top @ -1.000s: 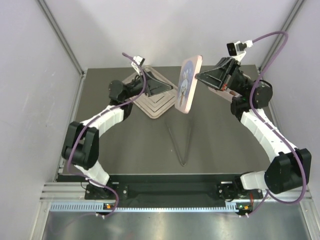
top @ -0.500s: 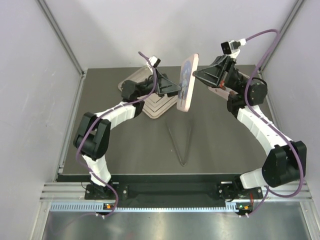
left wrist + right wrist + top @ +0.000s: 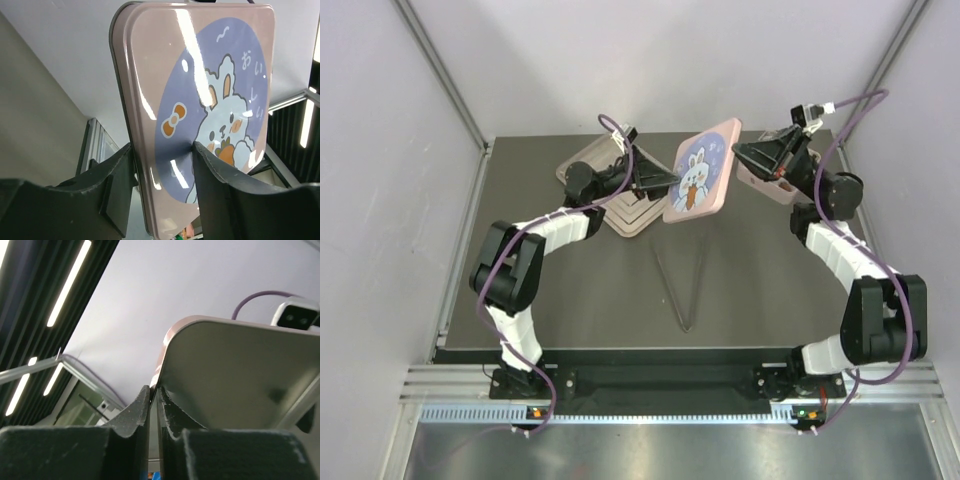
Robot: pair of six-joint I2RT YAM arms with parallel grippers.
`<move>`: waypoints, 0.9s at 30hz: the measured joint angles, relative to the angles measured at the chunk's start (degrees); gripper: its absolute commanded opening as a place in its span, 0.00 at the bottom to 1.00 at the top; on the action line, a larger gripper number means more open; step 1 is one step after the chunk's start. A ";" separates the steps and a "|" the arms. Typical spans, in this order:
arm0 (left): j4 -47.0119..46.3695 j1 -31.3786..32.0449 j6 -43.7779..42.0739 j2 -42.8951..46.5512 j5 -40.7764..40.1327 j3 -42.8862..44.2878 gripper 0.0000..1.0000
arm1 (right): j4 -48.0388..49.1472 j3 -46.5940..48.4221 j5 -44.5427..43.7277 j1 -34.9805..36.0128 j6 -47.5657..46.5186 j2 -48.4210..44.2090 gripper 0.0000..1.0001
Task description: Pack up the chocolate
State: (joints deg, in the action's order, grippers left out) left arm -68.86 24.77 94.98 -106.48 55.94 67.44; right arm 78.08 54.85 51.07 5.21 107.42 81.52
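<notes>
A pink square lid (image 3: pixel 700 170) with a bunny picture is held in the air over the back of the table, face tilted up toward the top camera. My left gripper (image 3: pixel 663 183) is shut on its lower left edge; in the left wrist view the fingers (image 3: pixel 210 170) stand on either side of the lid (image 3: pixel 200 90). My right gripper (image 3: pixel 741 152) is shut on the lid's upper right rim; the right wrist view shows the jaws (image 3: pixel 155 390) pinching the rim of the lid's plain inner side (image 3: pixel 240 375). No chocolate pieces are in view.
The pink box base (image 3: pixel 782 192) lies at the back right, mostly hidden under my right arm. A stack of clear plastic trays (image 3: pixel 630 212) lies at the back left under my left arm. A thin V-shaped mark (image 3: pixel 685 285) shows on the dark table.
The lid turned from edge-on to face-up and shifted right. My left gripper reached across and closed on its edge. My right gripper drew back to the right with the rim.
</notes>
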 measured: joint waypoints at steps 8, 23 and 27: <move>0.87 -2.08 0.81 -1.07 0.09 -1.38 0.34 | 0.79 -4.22 0.02 -4.92 -3.65 5.05 0.29; -2.99 -2.54 -0.17 -3.50 -1.09 -2.16 0.08 | -28.61 -6.99 7.39 -5.01 -31.67 7.80 0.34; -3.02 -2.84 -0.39 -4.22 -0.61 -2.45 0.07 | -32.15 -6.73 8.00 -4.70 -35.32 7.80 0.37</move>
State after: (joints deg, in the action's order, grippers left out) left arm -71.88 21.93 94.59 -110.69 55.33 64.99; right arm 45.93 48.12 59.07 0.51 72.10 89.32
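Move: The bunny lid, tilted with its right end high, has its middle about 5 cm right of and 5 cm above the left gripper, level with it fore and aft; from the right gripper it is roughly 6 cm left, 6 cm down and 3 cm ahead. The tray lies some 18 cm ahead, 15 cm left and 32 cm below the left gripper, the tongs 5 cm back, 2 cm right and equally low. The chocolate box sits about 28 cm ahead, 18 cm right and 42 cm below the right gripper. Close the left fingers, already astride the lid's left edge, until they pinch it, easing forward and then down about 4 cm. Open the right fingers to free their grip, and bring that gripper down some 19 cm and forward 7 cm, dipping its fingertips from slanting up to about level, to end part-open around the lid's right edge. ##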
